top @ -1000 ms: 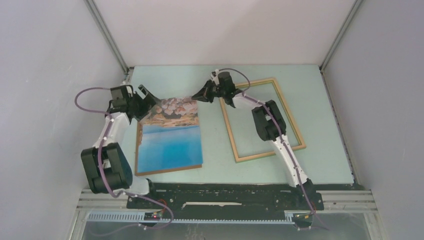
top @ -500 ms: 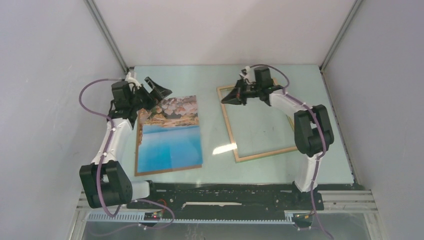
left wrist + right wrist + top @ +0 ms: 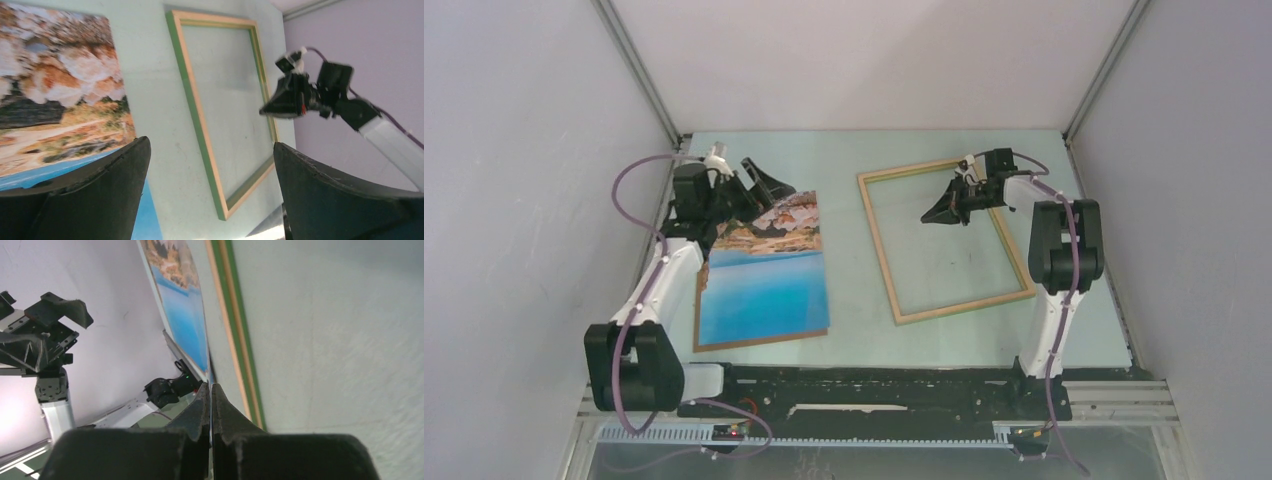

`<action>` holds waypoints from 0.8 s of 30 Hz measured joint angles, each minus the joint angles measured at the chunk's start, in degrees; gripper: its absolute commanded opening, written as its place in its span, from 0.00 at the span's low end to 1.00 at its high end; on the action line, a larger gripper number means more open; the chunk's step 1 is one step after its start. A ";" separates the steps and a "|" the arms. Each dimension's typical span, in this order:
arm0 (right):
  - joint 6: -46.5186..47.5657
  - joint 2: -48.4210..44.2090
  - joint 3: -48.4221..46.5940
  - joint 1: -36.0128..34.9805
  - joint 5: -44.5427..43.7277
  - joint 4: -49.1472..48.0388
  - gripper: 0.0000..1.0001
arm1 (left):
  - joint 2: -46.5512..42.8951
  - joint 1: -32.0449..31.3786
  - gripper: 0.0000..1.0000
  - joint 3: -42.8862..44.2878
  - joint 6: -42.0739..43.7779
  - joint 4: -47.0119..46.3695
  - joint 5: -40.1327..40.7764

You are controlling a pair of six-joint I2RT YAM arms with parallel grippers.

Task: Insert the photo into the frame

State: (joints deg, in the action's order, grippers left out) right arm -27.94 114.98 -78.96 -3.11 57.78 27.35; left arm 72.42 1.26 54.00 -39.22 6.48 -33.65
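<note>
The photo (image 3: 764, 285) lies face up on the left of the table, its rocky end toward the back wall. My left gripper (image 3: 764, 190) hovers open over the photo's far edge, toward its far right corner, holding nothing. From the left wrist, the rocks of the photo (image 3: 55, 85) sit left of the wide jaws of my left gripper (image 3: 210, 144). The frame (image 3: 879, 250) lies flat on the right, empty, light wood up. My right gripper (image 3: 932, 214) is shut on nothing, above the frame's inside near its far right corner. Seen from the right wrist, the frame (image 3: 235, 330) and the photo (image 3: 182, 315) lie beyond the shut right gripper (image 3: 211, 386).
Grey walls close the table in on the left, back and right, with metal posts (image 3: 639, 70) in the corners. A black base rail (image 3: 874, 392) runs along the near edge. About a hand's width of bare table (image 3: 849, 260) separates the photo from the frame.
My right arm has swung right, from the photo's far right corner to above the frame, staying shut. My left gripper has shifted toward the back right. The photo and the frame have not moved.
</note>
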 measured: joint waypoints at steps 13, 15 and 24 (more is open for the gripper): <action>5.40 15.65 -18.82 2.38 -0.24 7.52 0.23 | 17.00 -10.93 0.98 -1.92 -2.03 -2.51 -2.62; 4.37 15.65 -18.82 2.45 -0.24 6.71 0.29 | 20.00 -11.67 0.98 -3.50 -3.43 -4.13 -2.73; -2.51 15.43 -8.79 4.57 -0.04 -5.88 0.59 | 26.18 -12.35 0.98 -5.90 -6.01 -6.34 -2.05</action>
State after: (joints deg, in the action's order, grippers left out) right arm -30.46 130.41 -87.74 1.45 57.74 21.47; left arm 98.61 -11.09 48.10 -45.23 0.14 -35.70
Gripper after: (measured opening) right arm 0.485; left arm 0.981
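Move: The photo's middle lies about 7 cm back, 5 cm to the left and 22 cm below the left hand; its right edge is the part being approached. The frame's middle is some 38 cm to this hand's right, 3 cm ahead. The right hand is over the frame, whose middle is roughly 3 cm to its right, level fore and aft, and 9 cm down; from that hand the photo lies about 40 cm left and 9 cm back. Down and to the right, the left hand drops about 18 cm with its fingers kept wide, easing back slightly and tipping some 30 degrees further down, to come low over the photo's right edge. Meanwhile the right hand, over the frame's opening, reaches about 7 cm forward while sinking, then drops farther and eases back a little, its shut fingers opening to about half; no contact can be made out. ##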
